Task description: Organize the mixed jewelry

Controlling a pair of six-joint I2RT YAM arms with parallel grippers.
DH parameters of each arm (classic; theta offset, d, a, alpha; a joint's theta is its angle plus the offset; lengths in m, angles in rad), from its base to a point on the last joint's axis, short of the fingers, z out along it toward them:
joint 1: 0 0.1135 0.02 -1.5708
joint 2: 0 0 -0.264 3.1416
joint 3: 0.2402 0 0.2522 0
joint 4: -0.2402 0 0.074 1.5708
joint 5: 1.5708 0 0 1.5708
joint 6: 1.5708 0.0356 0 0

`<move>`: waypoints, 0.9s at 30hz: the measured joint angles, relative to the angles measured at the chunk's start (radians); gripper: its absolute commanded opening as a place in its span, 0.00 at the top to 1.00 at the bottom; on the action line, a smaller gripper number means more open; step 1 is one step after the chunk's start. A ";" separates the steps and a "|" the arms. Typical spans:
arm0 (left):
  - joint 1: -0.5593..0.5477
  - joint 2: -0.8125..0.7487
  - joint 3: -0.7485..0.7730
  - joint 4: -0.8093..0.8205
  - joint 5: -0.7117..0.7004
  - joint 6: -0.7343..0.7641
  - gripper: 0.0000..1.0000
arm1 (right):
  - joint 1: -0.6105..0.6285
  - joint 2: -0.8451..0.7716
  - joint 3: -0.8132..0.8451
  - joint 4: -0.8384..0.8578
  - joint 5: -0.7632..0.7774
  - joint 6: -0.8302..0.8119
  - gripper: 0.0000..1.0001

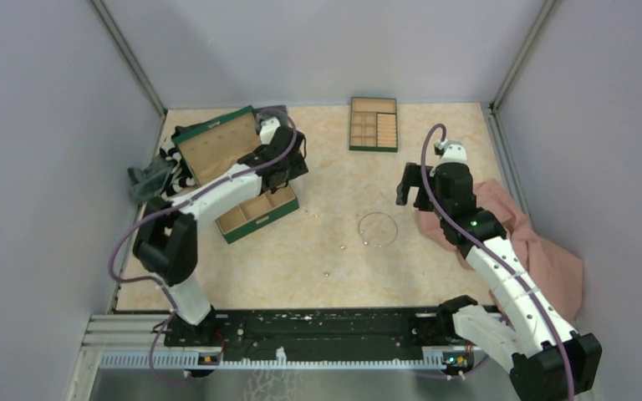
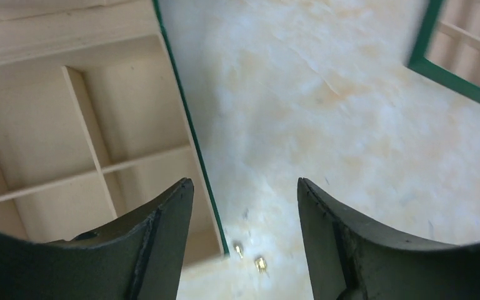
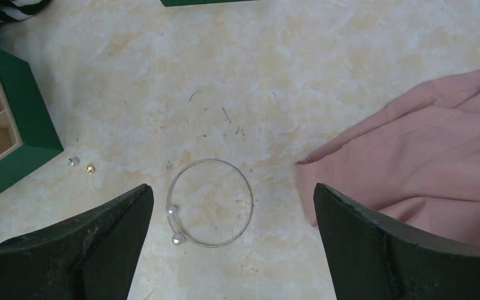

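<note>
The mixed jewelry lies on the marbled tabletop. A thin silvery hoop (image 1: 378, 229) with two pearl ends (image 3: 177, 239) is below my right gripper (image 3: 232, 187), which hangs open and empty over it (image 1: 408, 185). Two small gold pieces (image 2: 261, 264) sit just outside the corner of the green box (image 2: 190, 128), beneath my left gripper (image 2: 244, 182). That gripper is open, with nothing between its fingers, at the box's right end (image 1: 288, 167). More gold specks (image 1: 343, 246) dot the table left of the hoop. The right wrist view shows two gold specks (image 3: 89, 169) near the box.
The green box (image 1: 255, 213) with tan compartments stands open at the left, its lid (image 1: 217, 146) raised. A second compartment tray (image 1: 374, 124) lies at the back centre. Pink cloth (image 1: 535, 242) covers the right side, under my right arm. Striped cloth (image 1: 167, 163) lies behind the box.
</note>
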 measured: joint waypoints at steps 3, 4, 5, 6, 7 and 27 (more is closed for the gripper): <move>-0.035 -0.136 -0.076 0.021 0.054 0.048 0.29 | 0.000 0.009 0.000 0.009 -0.002 0.000 0.02; -0.046 -0.181 -0.103 0.040 0.073 0.067 0.27 | 0.000 0.014 0.000 0.013 -0.002 0.000 0.02; -0.059 -0.243 -0.152 0.081 0.104 0.090 0.25 | 0.000 0.021 -0.002 0.021 -0.002 0.002 0.02; -0.069 -0.303 -0.201 0.116 0.134 0.116 0.25 | 0.000 0.027 -0.005 0.034 -0.001 0.005 0.02; -0.076 -0.339 -0.234 0.135 0.153 0.132 0.25 | 0.000 0.029 -0.012 0.050 0.001 0.008 0.02; -0.090 -0.727 -0.663 0.307 0.513 0.425 0.01 | 0.000 0.280 -0.028 0.072 0.060 0.136 0.01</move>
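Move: A gold earring by the bracelet lies about 16 cm back, 13 cm right and 12 cm below the left hand; another is some 23 cm back and 8 cm right. The green box's open base is roughly 13 cm left, 2 cm back, and a pair of earrings sits 7 cm back and 5 cm right. The wire bracelet lies about 2 cm ahead, 5 cm left and 20 cm below the right hand, the pink cloth 15 cm to its right and level. The green box is left behind as the left hand draws back about 16 cm, first rising 7 cm, then dipping and climbing again, while it turns some 40 degrees clockwise and its fingers spread fully. Over the bracelet the wide-open right hand sinks about 8 cm towards it, easing slightly forward and tipping its fingers down, without reaching the table. ##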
